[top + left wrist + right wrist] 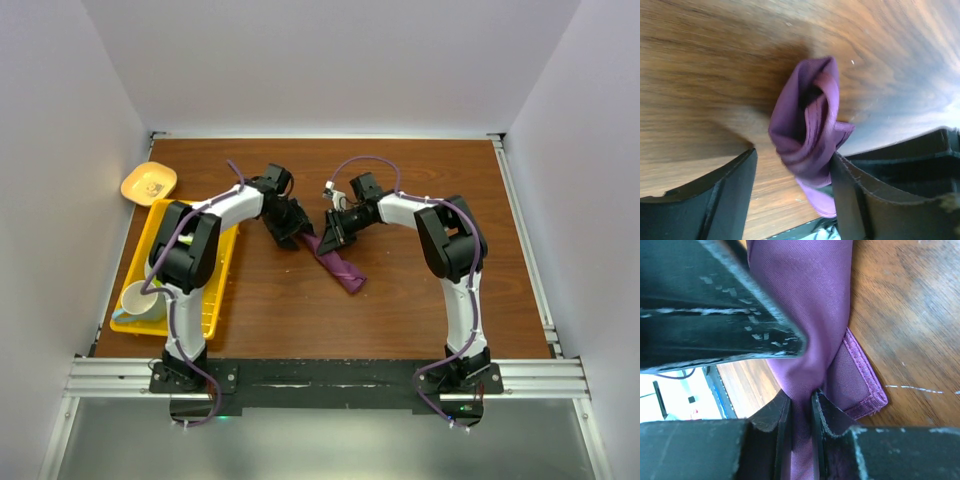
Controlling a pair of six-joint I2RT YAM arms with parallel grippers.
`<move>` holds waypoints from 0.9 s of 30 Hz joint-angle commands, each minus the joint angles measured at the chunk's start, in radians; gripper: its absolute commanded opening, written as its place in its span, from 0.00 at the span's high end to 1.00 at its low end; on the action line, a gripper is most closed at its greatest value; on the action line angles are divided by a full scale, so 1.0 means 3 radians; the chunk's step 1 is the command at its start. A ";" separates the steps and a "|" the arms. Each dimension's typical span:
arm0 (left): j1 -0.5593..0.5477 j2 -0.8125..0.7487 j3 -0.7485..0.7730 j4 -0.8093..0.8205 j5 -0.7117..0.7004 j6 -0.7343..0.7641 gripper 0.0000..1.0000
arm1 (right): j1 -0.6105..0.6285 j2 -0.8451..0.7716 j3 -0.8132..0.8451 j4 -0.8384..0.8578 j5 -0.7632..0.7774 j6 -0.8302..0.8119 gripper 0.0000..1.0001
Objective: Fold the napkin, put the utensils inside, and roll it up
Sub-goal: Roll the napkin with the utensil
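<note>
The plum-purple napkin lies on the wooden table as a narrow rolled bundle, slanting from the grippers toward the near right. My right gripper is shut on one end of the napkin, with cloth pinched between its fingers. My left gripper is open around the same end of the napkin; the cloth rests against its right finger and stands apart from the left one. Seen from above, the left gripper and right gripper meet at the bundle's far end. No utensils are visible.
A yellow tray sits at the left under my left arm, with a white cup at its near end. A small yellow dish lies beyond the tray. Metal rails edge the table at the right and near sides.
</note>
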 commanded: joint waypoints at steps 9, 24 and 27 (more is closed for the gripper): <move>-0.0005 0.0154 0.0286 -0.0322 -0.0298 -0.0435 0.73 | 0.0019 -0.0063 -0.0028 -0.0221 0.0281 -0.0289 0.78; -0.0031 0.0134 0.0286 -0.0582 -0.0252 -0.0537 1.00 | 0.0657 -0.0901 0.0018 -0.0728 0.2344 -0.0734 0.11; -0.0041 0.0118 0.0281 -0.0623 -0.0263 -0.0573 1.00 | 0.0949 -0.0973 -0.0048 -0.0580 0.2882 -0.0602 0.11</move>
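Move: The left hand's open fingers straddle the far end of the rolled napkin, about 1 cm ahead and 1 cm to the right. The roll's middle lies some 4 cm back, 6 cm right; the yellow tray's centre is roughly 23 cm left and 7 cm back. The right hand already pinches the roll near that far end, with the roll's middle about 3 cm back and 3 cm to its right. All lie about 1 cm below the hands. Left pinches the napkin roll's far end, nearly in place; right then lets go, rising about 3 cm, fingers dipping. ##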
